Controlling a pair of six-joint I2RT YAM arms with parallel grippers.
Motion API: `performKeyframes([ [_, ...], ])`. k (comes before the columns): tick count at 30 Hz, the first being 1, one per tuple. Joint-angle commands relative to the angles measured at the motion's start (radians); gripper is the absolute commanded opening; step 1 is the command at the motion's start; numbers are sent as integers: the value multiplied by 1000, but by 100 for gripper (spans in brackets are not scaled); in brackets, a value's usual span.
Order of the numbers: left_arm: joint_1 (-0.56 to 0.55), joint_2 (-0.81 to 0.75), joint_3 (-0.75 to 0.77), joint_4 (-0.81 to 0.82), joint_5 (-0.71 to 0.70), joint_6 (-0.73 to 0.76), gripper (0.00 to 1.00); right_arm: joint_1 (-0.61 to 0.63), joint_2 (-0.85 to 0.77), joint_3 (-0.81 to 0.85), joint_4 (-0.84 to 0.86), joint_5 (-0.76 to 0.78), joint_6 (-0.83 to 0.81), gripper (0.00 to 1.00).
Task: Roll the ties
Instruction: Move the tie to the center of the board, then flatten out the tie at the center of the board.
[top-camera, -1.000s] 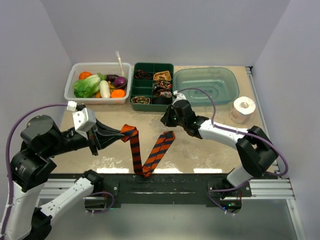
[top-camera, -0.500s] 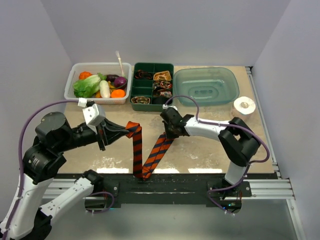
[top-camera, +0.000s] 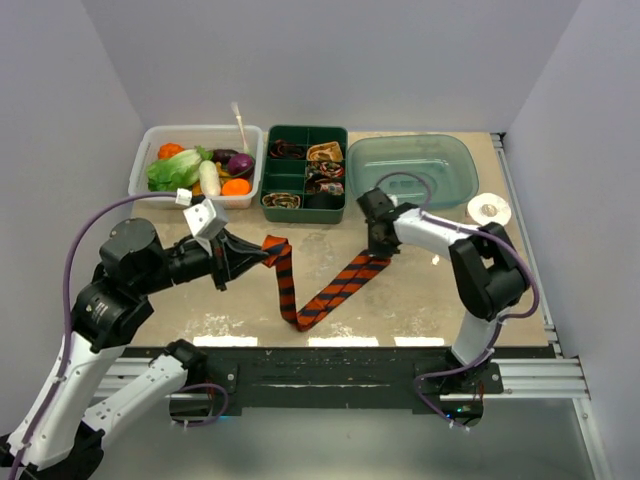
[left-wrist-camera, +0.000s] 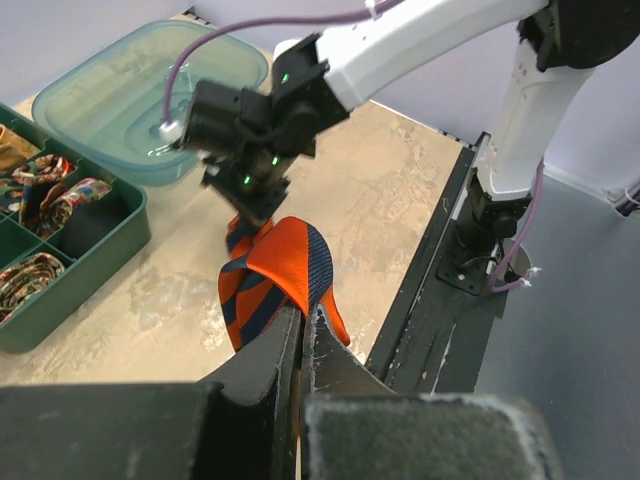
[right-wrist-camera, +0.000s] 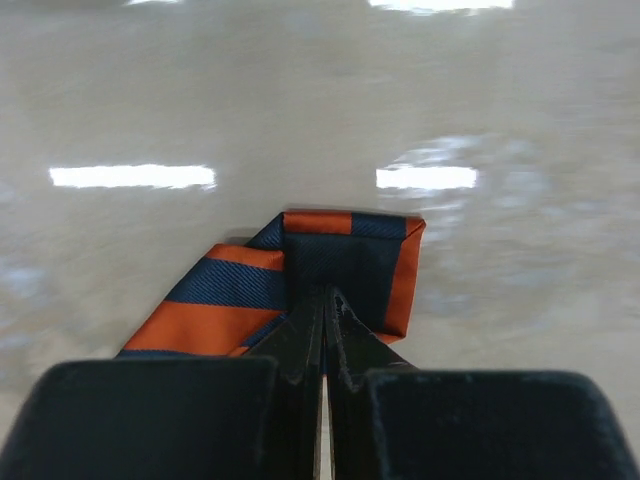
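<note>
An orange tie with dark diagonal stripes (top-camera: 330, 295) hangs in a V between my two grippers, its fold low near the table's front edge. My left gripper (top-camera: 262, 256) is shut on one end of the tie (left-wrist-camera: 285, 265), held above the table. My right gripper (top-camera: 378, 256) is shut on the other end (right-wrist-camera: 350, 262), low over the tabletop. Several small rolled ties (top-camera: 283, 200) sit in the compartments of a green organiser tray (top-camera: 305, 213) at the back.
A clear bin (top-camera: 140, 175) of toy vegetables stands back left. A teal plastic tub (top-camera: 412, 170) stands back right, with a white paper roll (top-camera: 488, 211) beside it. The table's front edge and black rail (top-camera: 320, 365) run just below the tie's fold.
The right gripper closed on the tie's end and pulled it rightward. The left gripper carried its end right and slightly down. The tie's V has widened and its fold shifted right.
</note>
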Motion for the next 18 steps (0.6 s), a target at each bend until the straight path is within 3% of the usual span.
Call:
performKeyframes([
  [1, -4, 37, -38, 78, -28, -9, 0, -165, -74, -34, -123, 35, -58, 0],
  [6, -4, 97, -75, 84, -74, 16, 0, -270, -135, -96, -150, 106, -44, 0],
  [11, -4, 163, -89, 50, -224, 27, 0, -319, -217, -121, -192, 210, -45, 0],
  [15, -3, 168, -113, 64, -238, 7, 0, -296, -329, -135, -120, 77, -79, 0],
  [18, -4, 163, -123, 70, -253, -5, 0, -189, -334, -107, -109, 51, -62, 0],
])
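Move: The tie's free end lies on the board right under the right hand's shut fingertips, about 1 cm ahead of them. From that hand, the teal tray is centred some 21 cm ahead and 9 cm to the right, and the paper roll 5 cm ahead and 27 cm to the right. The left hand holds the other end up high: the tie's fold touches the board about 35 cm below, 2 cm ahead and 5 cm right, with the board's centre 22 cm ahead and 10 cm right. The tie's free end is dragged to the right by the right hand's shut fingertips, still pressing it against the board; this hand sweeps about 15 cm right towards the paper roll's side, then comes free, lifting roughly 5 cm. Meanwhile the left hand, keeping its grip, lowers the held end and carries it forward, its fingers tipping farther down. ##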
